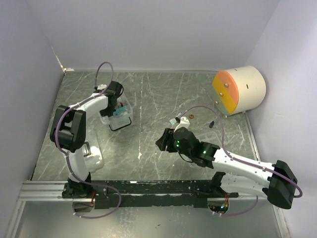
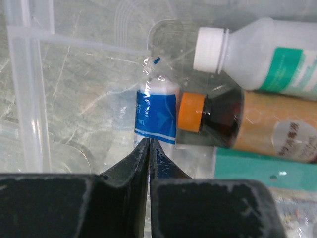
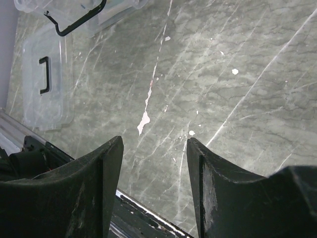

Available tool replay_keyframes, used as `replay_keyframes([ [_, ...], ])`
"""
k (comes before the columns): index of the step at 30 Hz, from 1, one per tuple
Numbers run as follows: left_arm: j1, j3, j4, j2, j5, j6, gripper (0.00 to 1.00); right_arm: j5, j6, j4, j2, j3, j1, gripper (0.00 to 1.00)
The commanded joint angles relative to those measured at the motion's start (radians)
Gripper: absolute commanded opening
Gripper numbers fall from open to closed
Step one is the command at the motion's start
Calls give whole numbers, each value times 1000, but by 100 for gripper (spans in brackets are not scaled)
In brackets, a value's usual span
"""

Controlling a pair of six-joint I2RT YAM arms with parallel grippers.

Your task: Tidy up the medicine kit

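The medicine kit (image 1: 111, 124), a small clear box, stands open at the left of the table. Its clear lid with a black handle (image 3: 44, 74) lies flat on the table beside it. My left gripper (image 1: 118, 106) reaches down into the box. Its jaws (image 2: 149, 141) are shut, tips at the near edge of a blue-and-white packet in clear wrap (image 2: 156, 115). Whether they pinch the wrap I cannot tell. Beside the packet lie a brown bottle with an orange cap (image 2: 218, 121), a white bottle with a teal label (image 2: 257, 57) and a teal pack (image 2: 257, 171). My right gripper (image 1: 161, 141) (image 3: 154, 141) hangs open and empty above the table's middle.
A large cream-and-orange cylinder (image 1: 238, 89) lies at the back right. A few small loose items (image 1: 181, 119) lie on the marble table (image 1: 158, 94) behind the right gripper. The kit's black wire latch (image 3: 74, 22) sticks out toward the table's middle. A black rail (image 1: 158, 187) runs along the near edge.
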Motion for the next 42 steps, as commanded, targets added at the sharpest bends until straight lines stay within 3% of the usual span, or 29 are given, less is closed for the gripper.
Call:
replay_keyframes([
  [1,31,42,35,43,15,8,14,26,6,-11,-7,21,0,54],
  [16,43,148,38,60,-24,67,13,121,39,-99,-31,32,0,54],
  [20,28,139,14,-25,31,109,24,208,62,-191,-23,61,-3,54],
  [25,-44,88,-18,-225,76,187,41,337,66,-319,-28,106,-23,55],
  [31,-47,-57,106,-538,347,299,51,447,88,-486,-34,161,-95,64],
  [38,-48,-315,266,-889,633,415,67,345,51,-523,-20,157,-299,75],
  [42,-48,-450,280,-1044,611,360,79,284,35,-515,19,162,-375,83],
])
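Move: In the clear bin, the blue-and-white tube lies right under the left hand's shut fingertips, its middle about 2 cm ahead and 2 cm below. The brown bottle is roughly 4 cm ahead and 7 cm right of that hand, the white bottle 8 ahead and 7 right, the teal packet 1 ahead and 8 right. From the right hand, the green box lies some 9 cm ahead, 14 right and 10 below; the white sachet 15 ahead and 11 right; the divided tray 1 ahead and 23 right. Pushing the tube along the bin's left side, the left hand slides about 3 cm forward, nearly shut, then climbs some 20 cm out of the bin, drawing back and right, turning clockwise and opening wide. The right hand, empty, swings about 16 cm right and a little forward towards the green box, turning roughly 35 degrees clockwise and opening wider. ##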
